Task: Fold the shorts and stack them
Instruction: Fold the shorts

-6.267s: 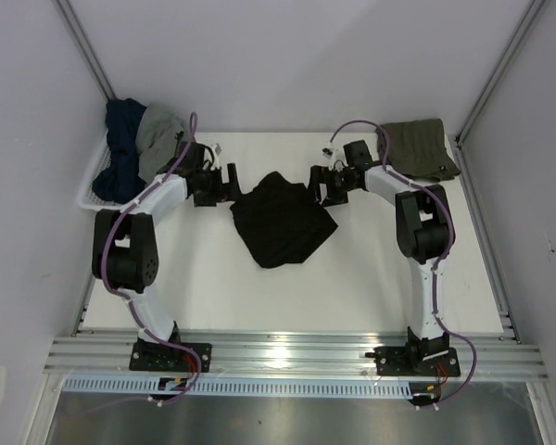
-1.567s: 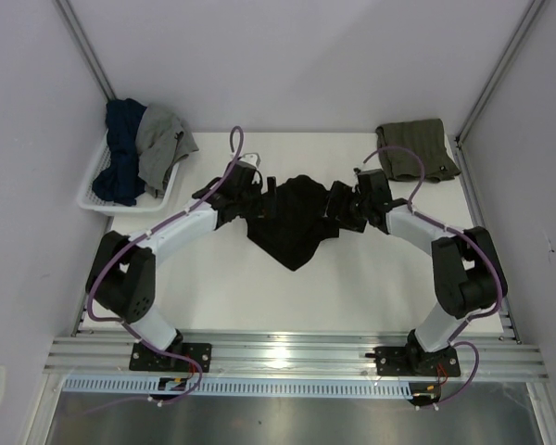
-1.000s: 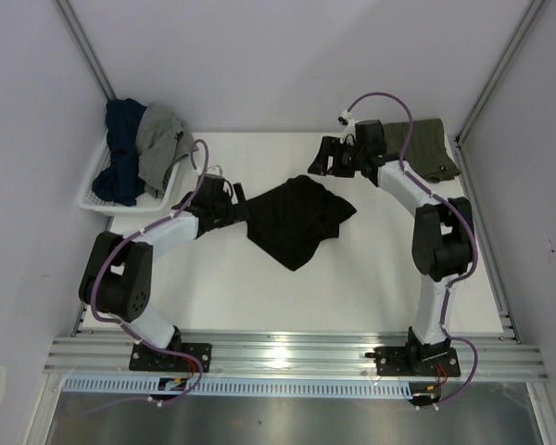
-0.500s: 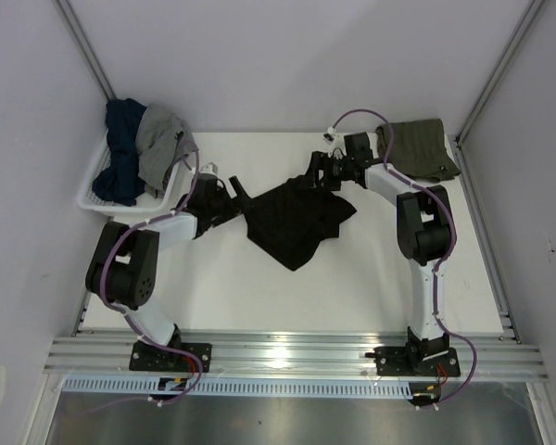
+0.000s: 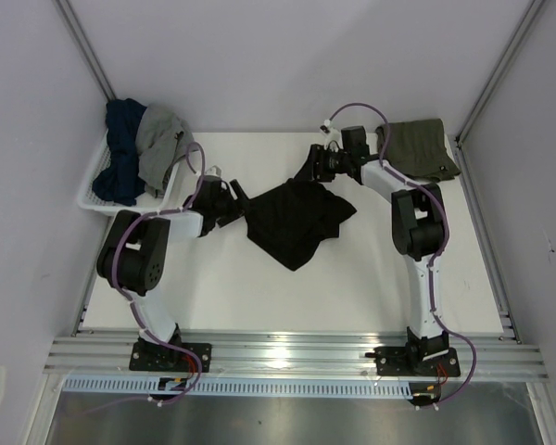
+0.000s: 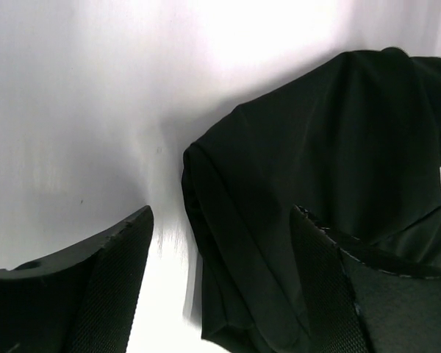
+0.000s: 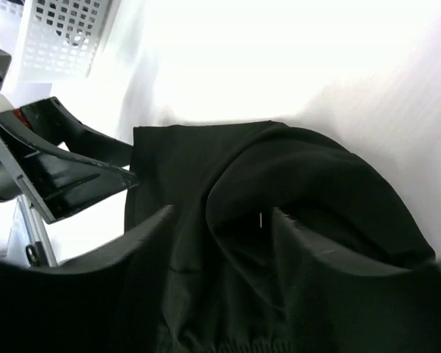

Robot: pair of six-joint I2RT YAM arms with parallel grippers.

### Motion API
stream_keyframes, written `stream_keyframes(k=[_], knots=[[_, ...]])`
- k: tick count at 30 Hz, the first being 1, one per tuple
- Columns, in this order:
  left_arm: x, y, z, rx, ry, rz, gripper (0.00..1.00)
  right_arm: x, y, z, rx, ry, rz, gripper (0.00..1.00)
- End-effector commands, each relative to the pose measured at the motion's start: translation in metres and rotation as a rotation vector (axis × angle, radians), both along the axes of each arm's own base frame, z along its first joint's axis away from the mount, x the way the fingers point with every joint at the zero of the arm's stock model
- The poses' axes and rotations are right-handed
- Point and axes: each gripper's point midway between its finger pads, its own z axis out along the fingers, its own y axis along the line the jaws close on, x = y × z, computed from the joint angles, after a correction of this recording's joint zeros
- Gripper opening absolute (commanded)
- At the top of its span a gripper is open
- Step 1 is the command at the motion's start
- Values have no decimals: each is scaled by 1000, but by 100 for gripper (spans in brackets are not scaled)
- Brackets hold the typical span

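The black shorts (image 5: 296, 222) lie crumpled on the middle of the white table. My left gripper (image 5: 239, 206) sits low at their left corner. In the left wrist view its jaws (image 6: 220, 283) stand open, straddling the shorts' folded edge (image 6: 228, 243). My right gripper (image 5: 312, 172) is at the shorts' far edge. In the right wrist view it (image 7: 220, 220) is open, with a raised fold of black cloth (image 7: 309, 184) between the fingers (image 7: 140, 250). The olive-green shorts (image 5: 417, 146) lie folded at the back right corner.
A white basket (image 5: 85, 190) with dark blue and grey clothes stands at the back left, and also shows in the right wrist view (image 7: 66, 37). Grey walls close in the table (image 5: 352, 278) on both sides and at the back. My left gripper (image 7: 59, 169) shows in the right wrist view.
My right gripper has risen and moved to the black shorts' far edge. My left gripper has settled at their left corner. Both pairs of jaws have narrowed.
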Motion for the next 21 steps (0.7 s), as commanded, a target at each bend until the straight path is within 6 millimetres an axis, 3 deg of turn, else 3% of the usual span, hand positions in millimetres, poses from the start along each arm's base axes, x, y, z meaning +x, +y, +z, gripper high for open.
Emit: stream_keyframes(k=[1, 2, 4, 10, 13, 19, 21], knots=[[20, -6, 16, -45, -76, 10, 77, 9, 12, 10, 39, -32, 27, 53], [21, -6, 15, -46, -76, 10, 73, 11, 12, 11, 43, -35, 28, 46], [25, -8, 13, -52, -83, 10, 69, 13, 13, 10, 44, -32, 28, 41], [34, -10, 15, -74, -118, 19, 64, 19, 14, 9, 82, -19, 32, 17], [40, -8, 12, -66, -111, 30, 64, 22, 11, 10, 108, -8, 27, 0], [48, -1, 3, -59, -102, 56, 58, 27, 6, 14, 139, -4, 23, 0], [51, -2, -1, -69, -97, 56, 47, 28, 6, 15, 142, -6, 21, 0]])
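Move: Just ahead of the left hand, about 4 cm forward, 1 cm right and 2 cm below, lies the shorts' left corner; their near tip is some 17 cm back and 14 cm right of that hand. The right hand is at their far edge, the spot to grip about 1 cm ahead, 2 cm left and 2 cm below; the shorts' right corner lies 12 cm back and 10 cm right, the folded green garment about 27 cm right and 5 cm ahead. Closing fully on the shorts' far edge, the right fingers pinch the cloth while that hand eases forward about 1.5 cm, first dipping a centimetre or so and then rising slightly. The left hand slides some 3 cm forward over the table to bring its fingers around the left corner, narrowing from wide open to about half open without shutting. ##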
